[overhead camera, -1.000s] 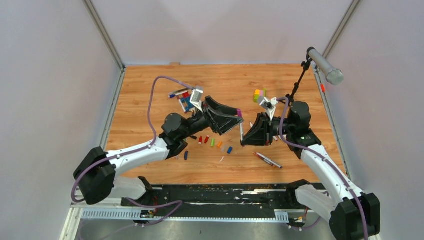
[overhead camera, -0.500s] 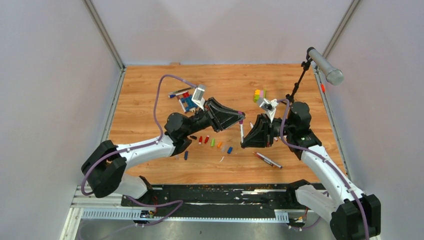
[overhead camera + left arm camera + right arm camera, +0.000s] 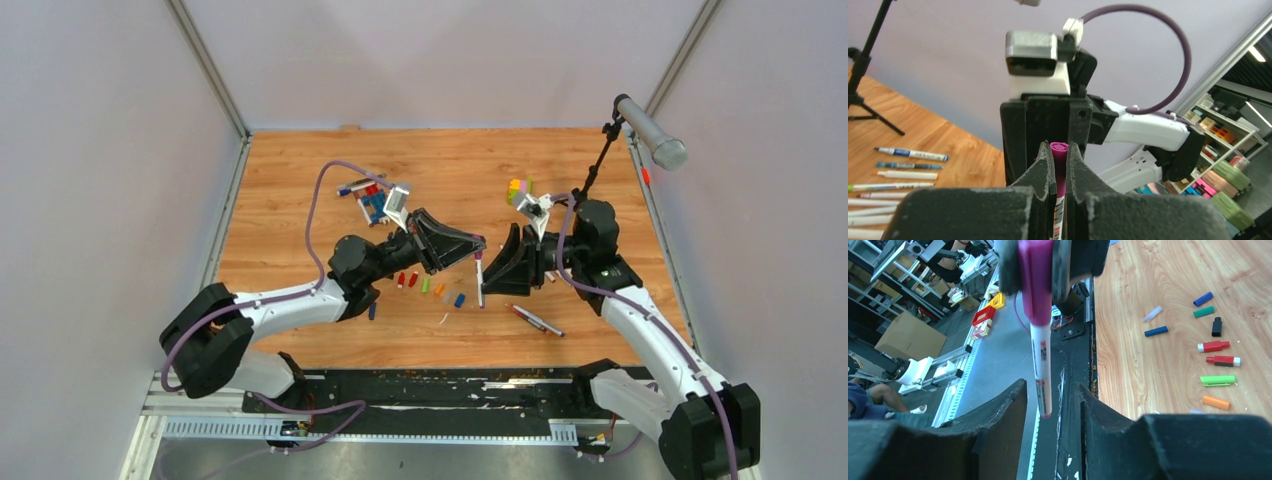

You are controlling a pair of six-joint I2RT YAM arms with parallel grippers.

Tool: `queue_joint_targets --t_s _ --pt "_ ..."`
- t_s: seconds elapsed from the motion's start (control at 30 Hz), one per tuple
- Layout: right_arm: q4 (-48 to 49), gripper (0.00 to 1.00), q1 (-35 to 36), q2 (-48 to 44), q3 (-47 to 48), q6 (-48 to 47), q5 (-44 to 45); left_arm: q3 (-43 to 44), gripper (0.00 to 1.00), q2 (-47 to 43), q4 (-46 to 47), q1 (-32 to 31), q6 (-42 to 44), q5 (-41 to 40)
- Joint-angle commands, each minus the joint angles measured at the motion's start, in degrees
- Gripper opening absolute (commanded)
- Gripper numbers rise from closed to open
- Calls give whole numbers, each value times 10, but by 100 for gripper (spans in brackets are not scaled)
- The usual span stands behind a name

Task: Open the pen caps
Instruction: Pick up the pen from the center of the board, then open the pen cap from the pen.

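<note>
My left gripper [image 3: 1059, 146] is shut on the purple cap [image 3: 1058, 150] of a white-barrelled pen [image 3: 479, 285], which hangs down above the table's middle. In the right wrist view that pen [image 3: 1040, 365] drops from its purple cap [image 3: 1035, 280], and its lower tip sits in the gap of my right gripper [image 3: 1050, 385]. The right gripper is open and neither finger touches the barrel. Several loose pen caps [image 3: 1213, 346] in blue, green, black, red and orange lie in a row [image 3: 425, 285] on the wood below the left gripper.
Another pen [image 3: 535, 320] lies near the front right. More pens [image 3: 910, 154] lie in a group at the back left beside a blue-and-red brick figure [image 3: 372, 205]. A coloured block stack [image 3: 518, 189] and a microphone stand [image 3: 600, 165] are at the back right.
My left gripper closed onto the pen's purple cap. My right gripper let go of the barrel and opened. The pen now hangs lower from the left gripper.
</note>
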Motion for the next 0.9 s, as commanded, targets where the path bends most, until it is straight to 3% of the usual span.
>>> queue_joint_targets --t_s 0.0,0.33,0.57,0.67,0.87 --pt "-21 40 1 21 53 -17 11 -26 0 -38 1 -9 29 -47" --pt "-22 39 34 64 75 -5 19 -56 0 -54 13 -23 48 -105" --pt "-17 17 46 69 69 -4 23 -71 0 -51 39 -26 47 -138" --pt "-12 1 52 72 62 -4 24 -75 0 -49 51 -28 47 -151" --pt "-8 0 54 61 42 -21 25 -83 0 -60 56 -28 45 -184"
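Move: The purple-capped pen hangs from the left fingers, its middle about 4 cm below and 2 cm behind that hand. Its lower barrel is already between the open right fingers, so its middle is about 3 cm above and 1 cm ahead of the right hand. On the table roughly 22 cm below the right hand, a blue cap is about 9 cm ahead and 4 cm left; two loose pens are about 4 cm ahead and 13 cm right. The purple-capped pen, still pinched by its cap in the left hand, is brought down about 2 cm through the open right fingers, then left and slightly forward as that hand turns some 10 degrees counter-clockwise. The right hand first goes about 2 cm forward, then comes partly back while drifting 2 cm left, and closes its fingers on the white barrel below the cap. ##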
